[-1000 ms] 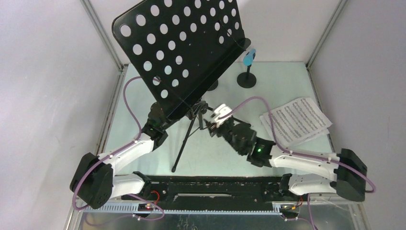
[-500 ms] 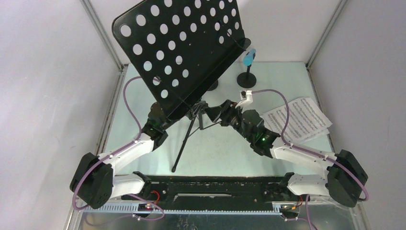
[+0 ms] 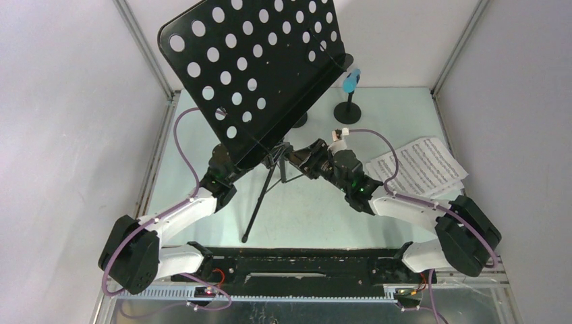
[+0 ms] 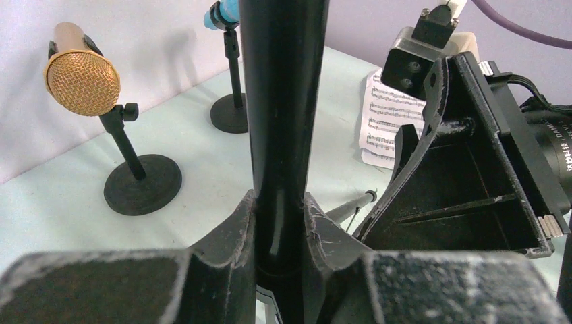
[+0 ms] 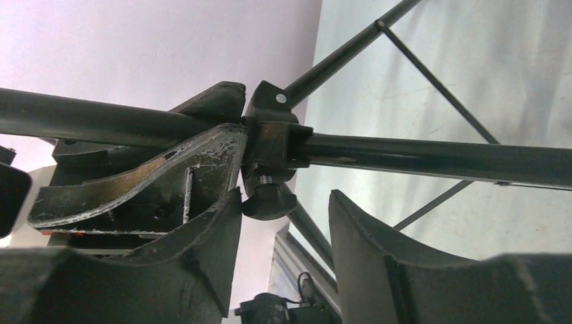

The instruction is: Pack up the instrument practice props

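Note:
The black music rack's perforated desk [image 3: 249,67] stands tilted over its tripod legs [image 3: 260,202]. My left gripper [image 3: 236,163] is under the desk, shut on the rack's pole [image 4: 280,128]. My right gripper [image 5: 283,206] is open at the pole's clamp collar [image 5: 273,138]. The collar's round knob [image 5: 265,200] sits by the left fingertip. In the top view the right gripper [image 3: 293,156] meets the pole from the right. White sheet-music pages [image 3: 418,172] lie at right. A light-blue microphone [image 3: 349,81] and a tan microphone [image 4: 81,75] stand on black round-based holders [image 4: 141,183].
Grey walls with metal frame posts [image 3: 145,47] close in the pale green table [image 3: 310,216] on three sides. The blue microphone's holder base [image 3: 347,113] stands at the back. A purple cable [image 3: 378,138] loops over the right arm.
The right arm has swung left and forward to the rack's pole, its wrist rolled over, and its jaws have narrowed a little. The left gripper and the rack have not moved.

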Controlling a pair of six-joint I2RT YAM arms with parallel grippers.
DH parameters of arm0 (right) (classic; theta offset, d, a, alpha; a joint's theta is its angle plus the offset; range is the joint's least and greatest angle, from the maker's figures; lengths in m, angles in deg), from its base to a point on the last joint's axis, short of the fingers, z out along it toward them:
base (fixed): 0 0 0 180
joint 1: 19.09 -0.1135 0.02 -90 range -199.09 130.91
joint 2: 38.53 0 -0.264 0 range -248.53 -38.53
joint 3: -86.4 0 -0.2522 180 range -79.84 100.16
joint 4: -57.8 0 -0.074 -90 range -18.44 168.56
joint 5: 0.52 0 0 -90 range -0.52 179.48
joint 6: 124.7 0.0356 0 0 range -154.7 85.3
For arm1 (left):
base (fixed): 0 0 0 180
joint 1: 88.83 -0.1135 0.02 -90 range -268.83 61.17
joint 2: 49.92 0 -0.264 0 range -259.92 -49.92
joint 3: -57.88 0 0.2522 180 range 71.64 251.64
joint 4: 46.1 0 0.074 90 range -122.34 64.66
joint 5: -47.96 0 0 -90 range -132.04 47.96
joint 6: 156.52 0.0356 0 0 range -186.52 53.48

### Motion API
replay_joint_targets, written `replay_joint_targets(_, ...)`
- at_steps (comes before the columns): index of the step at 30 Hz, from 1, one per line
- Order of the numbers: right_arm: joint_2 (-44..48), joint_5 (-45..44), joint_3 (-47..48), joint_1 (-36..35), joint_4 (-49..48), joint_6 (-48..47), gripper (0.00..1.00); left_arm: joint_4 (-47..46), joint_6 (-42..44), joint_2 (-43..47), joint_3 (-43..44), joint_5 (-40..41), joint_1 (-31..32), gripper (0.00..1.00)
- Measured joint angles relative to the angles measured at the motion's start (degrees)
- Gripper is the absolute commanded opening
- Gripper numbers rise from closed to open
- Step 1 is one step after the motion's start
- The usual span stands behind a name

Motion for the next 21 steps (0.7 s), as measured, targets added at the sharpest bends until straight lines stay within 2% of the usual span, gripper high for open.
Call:
replay_joint_targets(12,-2.73,3.26,0.0,0.2,-4.98,2.01,0.17,0.04,0.0,0.0,0.0,0.33,0.0,0.01)
replay_joint_targets(17,-2.84,3.34,-0.04,0.15,-5.64,-2.27,0.14,0.04,0.0,-0.11,0.09,0.46,0.0,0.01)
replay_joint_targets(21,-1.97,0.85,1.64,-1.68,-2.82,-14.45,0.11,0.07,0.0,-0.15,0.17,0.83,0.04,0.01)
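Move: The stand's clamp knob is right at the right fingertips, about 2 cm to the left and level in height. The pole collar that carries the knob lies some 2 cm ahead of the hand. The left gripper, closed on the pole, sits about 3 cm ahead, 2 cm left and 4 cm up; the wooden microphone stands on the table roughly 18 cm ahead and 1 cm right, its middle 14 cm lower. From the left hand, the knob is about 3 cm back and 4 cm below, neither left nor right. Leftward by just over 1 cm, the right hand eases onto the clamp knob while its fingers close from about half open, pinching the knob between the pads. With the knob held, the wrist starts a roll of some 15 degrees, counter-clockwise seen from behind the hand. The left gripper stays put, keeping its hold on the stand's pole. ##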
